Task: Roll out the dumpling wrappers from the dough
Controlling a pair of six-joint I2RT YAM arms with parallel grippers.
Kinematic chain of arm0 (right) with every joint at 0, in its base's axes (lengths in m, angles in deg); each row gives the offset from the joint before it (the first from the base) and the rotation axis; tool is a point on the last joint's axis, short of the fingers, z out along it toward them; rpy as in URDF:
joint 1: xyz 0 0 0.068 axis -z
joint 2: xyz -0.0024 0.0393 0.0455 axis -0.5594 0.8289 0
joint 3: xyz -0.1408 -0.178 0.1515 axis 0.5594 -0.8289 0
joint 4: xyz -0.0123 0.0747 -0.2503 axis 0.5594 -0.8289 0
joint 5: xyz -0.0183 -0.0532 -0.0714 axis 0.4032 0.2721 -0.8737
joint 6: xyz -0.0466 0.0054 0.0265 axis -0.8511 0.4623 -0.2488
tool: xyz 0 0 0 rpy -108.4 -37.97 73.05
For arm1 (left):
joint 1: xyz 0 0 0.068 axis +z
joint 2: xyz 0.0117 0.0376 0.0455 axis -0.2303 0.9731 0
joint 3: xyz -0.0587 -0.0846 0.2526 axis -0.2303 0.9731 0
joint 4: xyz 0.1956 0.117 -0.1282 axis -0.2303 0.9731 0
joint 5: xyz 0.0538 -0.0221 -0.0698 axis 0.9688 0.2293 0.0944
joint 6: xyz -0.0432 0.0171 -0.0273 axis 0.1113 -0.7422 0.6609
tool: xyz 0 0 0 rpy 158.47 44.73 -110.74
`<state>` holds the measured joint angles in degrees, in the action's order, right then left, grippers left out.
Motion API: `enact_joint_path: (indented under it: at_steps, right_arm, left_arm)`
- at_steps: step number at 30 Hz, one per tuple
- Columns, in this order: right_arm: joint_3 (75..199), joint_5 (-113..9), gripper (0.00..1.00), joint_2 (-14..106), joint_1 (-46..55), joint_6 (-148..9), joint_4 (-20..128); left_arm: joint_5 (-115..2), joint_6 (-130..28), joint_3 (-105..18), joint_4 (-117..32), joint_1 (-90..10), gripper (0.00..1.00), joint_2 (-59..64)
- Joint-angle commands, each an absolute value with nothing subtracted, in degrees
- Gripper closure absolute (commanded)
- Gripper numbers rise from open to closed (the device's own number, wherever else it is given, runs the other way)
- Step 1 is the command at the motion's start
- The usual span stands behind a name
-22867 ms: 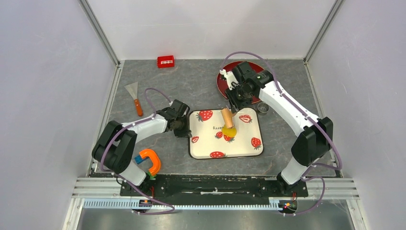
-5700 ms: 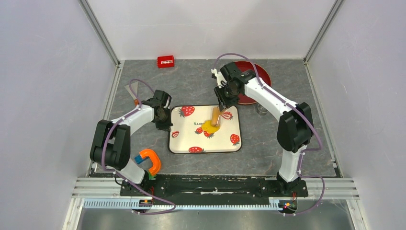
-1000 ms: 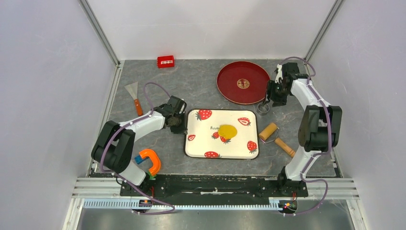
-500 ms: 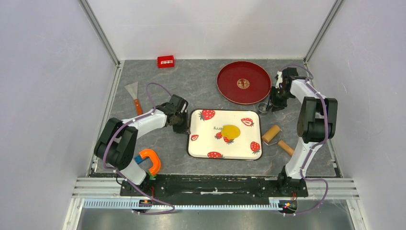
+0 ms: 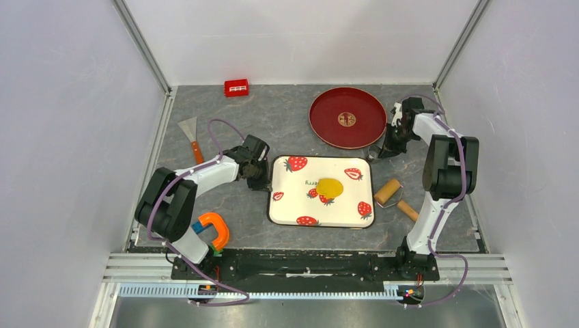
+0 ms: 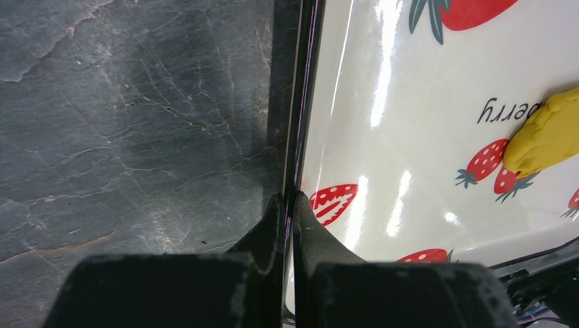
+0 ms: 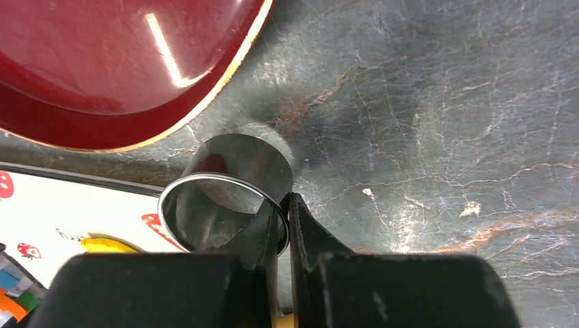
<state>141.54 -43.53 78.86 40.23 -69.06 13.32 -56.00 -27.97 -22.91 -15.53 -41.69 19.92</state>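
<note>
The yellow dough (image 5: 330, 186) lies as a flat oval patch on the strawberry-print board (image 5: 341, 207); it also shows at the right edge of the left wrist view as dough (image 6: 549, 133). No dumpling wrappers are in view. My left gripper (image 5: 261, 176) is shut on the board's left rim, one finger on each side of the board's edge (image 6: 295, 137). My right gripper (image 5: 384, 148) is shut on the wall of a metal ring cutter (image 7: 239, 158), one finger inside it and one outside. The cutter stands on the table between the board's far right corner and the red plate (image 5: 347, 117).
The wooden roller (image 5: 386, 190) lies on the table right of the board. A scraper (image 5: 191, 133) lies at the left, a small red box (image 5: 236, 87) at the back, and an orange clamp (image 5: 213, 229) near the left arm's base. The red plate's rim (image 7: 205, 102) is close to the cutter.
My right gripper has closed onto the ring cutter's wall. The board with the dough has slid slightly to the right in the left gripper's hold.
</note>
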Motion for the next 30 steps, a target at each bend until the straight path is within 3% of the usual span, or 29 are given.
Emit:
enact_joint_path:
  at_steps: [1, 10, 19, 30]
  right_arm:
    - [146.12, -42.06, 1.0, 76.75, 40.34, -68.85, 13.05]
    - [150.07, -40.72, 1.0, 70.56, 38.43, -69.69, 8.34]
    - [148.22, -44.24, 1.0, 65.64, 24.39, -73.23, 4.03]
    - [130.54, -44.96, 1.0, 56.91, 11.82, -75.49, 9.92]
  left_arm:
    - [-49.83, -25.18, -20.05, -9.3, -42.23, 0.98, 23.49]
    - [-48.68, -24.59, -20.12, -8.84, -41.55, 0.98, 23.32]
    - [-48.69, -24.44, -19.95, -8.72, -41.18, 0.98, 23.02]
    - [-51.02, -24.71, -18.83, -10.46, -41.18, 0.98, 23.03]
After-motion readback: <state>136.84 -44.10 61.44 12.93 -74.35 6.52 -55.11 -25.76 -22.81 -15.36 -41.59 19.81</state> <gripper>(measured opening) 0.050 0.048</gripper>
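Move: My right hand already pinches the rim of the metal ring cutter. The dough it is bound for lies about 21 cm to its left, 14 cm back and roughly 2 cm lower. The red plate's middle is some 15 cm ahead and 13 cm left of that hand; the rolling pin lies about 18 cm back and 7 cm right of it. From my left hand, on the tray's left edge, the dough is roughly 25 cm to the right, about level with it. I lift the ring cutter off the table with my right hand, easing a little forward and climbing about 9 cm, then sweep it some 16 cm left and 8 cm back across the tray towards the dough, just starting to sink at the end. The wrist turns about 30 degrees counter-clockwise; my fingers stay shut on the rim, and my left hand keeps its pinch on the tray's edge. ##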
